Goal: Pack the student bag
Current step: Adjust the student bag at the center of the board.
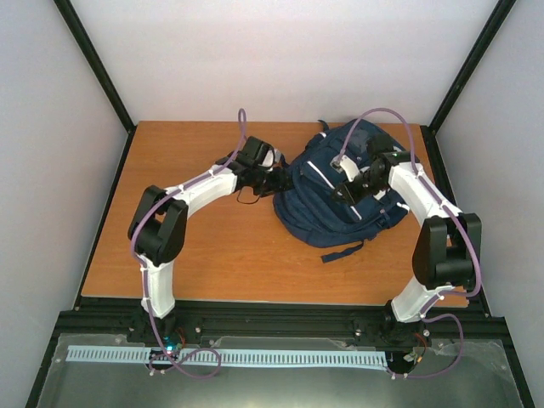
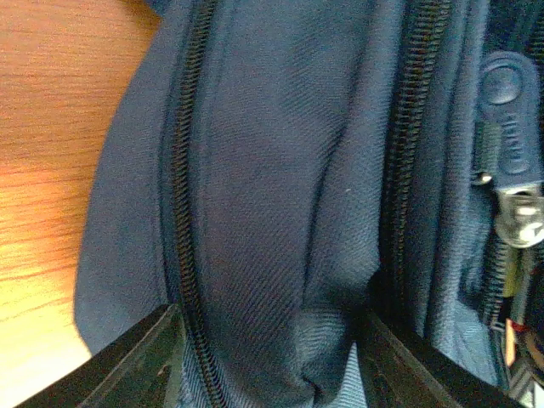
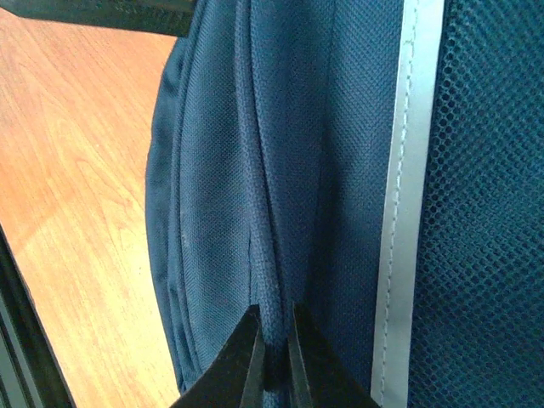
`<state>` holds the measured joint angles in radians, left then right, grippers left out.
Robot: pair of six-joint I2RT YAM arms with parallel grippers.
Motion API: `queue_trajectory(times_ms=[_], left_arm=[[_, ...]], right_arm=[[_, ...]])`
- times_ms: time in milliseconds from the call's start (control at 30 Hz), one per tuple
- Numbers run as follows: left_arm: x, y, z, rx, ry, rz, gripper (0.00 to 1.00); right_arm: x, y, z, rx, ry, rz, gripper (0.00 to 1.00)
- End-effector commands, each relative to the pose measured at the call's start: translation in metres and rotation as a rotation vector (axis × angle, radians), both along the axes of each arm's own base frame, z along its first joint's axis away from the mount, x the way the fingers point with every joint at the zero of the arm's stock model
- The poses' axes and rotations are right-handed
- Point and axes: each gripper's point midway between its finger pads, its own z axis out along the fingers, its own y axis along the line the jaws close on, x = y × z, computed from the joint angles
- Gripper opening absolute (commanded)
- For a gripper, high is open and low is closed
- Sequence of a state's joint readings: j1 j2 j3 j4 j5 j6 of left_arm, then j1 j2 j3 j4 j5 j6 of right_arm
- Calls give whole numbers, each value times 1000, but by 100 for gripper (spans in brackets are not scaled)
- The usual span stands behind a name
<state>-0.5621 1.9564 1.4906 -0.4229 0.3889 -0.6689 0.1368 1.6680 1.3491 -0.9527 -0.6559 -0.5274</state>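
Observation:
The student bag (image 1: 314,212), navy with white stripes, lies on the right half of the wooden table (image 1: 204,246). My left gripper (image 1: 276,180) presses into its left side. In the left wrist view its jaws (image 2: 272,365) stand apart, and a bulge of bag fabric (image 2: 263,170) beside a zip line (image 2: 183,212) fills the gap. My right gripper (image 1: 344,191) rests on top of the bag. It is shut (image 3: 276,348) on a thin ridge of fabric (image 3: 259,255), left of a white reflective stripe (image 3: 404,212).
A rubber zip pull (image 2: 510,110) and its metal slider (image 2: 518,212) hang at the right of the left wrist view. A dark strap (image 1: 344,252) trails from the bag toward the near edge. Black frame posts (image 1: 93,64) and white walls enclose the table.

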Motion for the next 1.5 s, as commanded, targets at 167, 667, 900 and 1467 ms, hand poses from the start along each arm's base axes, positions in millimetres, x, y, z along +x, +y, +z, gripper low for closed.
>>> queue_trajectory(times_ms=[167,667,900,1467], left_arm=[[18,-29,20,-108,-90,-76,19],[-40,33,-8,-27,-38,77,1],[-90,79,-13,1,-27,171,1],[-181,156,-25,50,-46,271,1]], right_arm=[[-7,-6,3,-48,-6,-41,95],[-48,-16,71,-201,-300,30,100],[-66,-19,44,-201,-270,47,100],[-34,-49,12,-249,-248,-178,92]])
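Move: The left hand's half-open fingers stand over the raised fold of the student bag's left edge, about 1 cm to its right and 2 cm below. The bag's middle is some 14 cm right of that hand, 1 cm back and 5 cm lower; the board center lies roughly 9 cm back and 5 cm left of the hand. From the right hand, which is shut on a seam on top, the bag's middle is about 4 cm ahead, 1 cm left and 7 cm below, with the loose strap some 13 cm back and 2 cm left. Sinking about 2 cm, the left hand pinches the bag's left-edge fold, then drags it back and to the left some 22 cm towards the near left of the board, turning about 15 degrees counter-clockwise. The right hand opens wide and lets go of its seam, rises about 8 cm, then comes back and down before swinging right to the bag's right side, its fingers tilting to point more steeply down. ##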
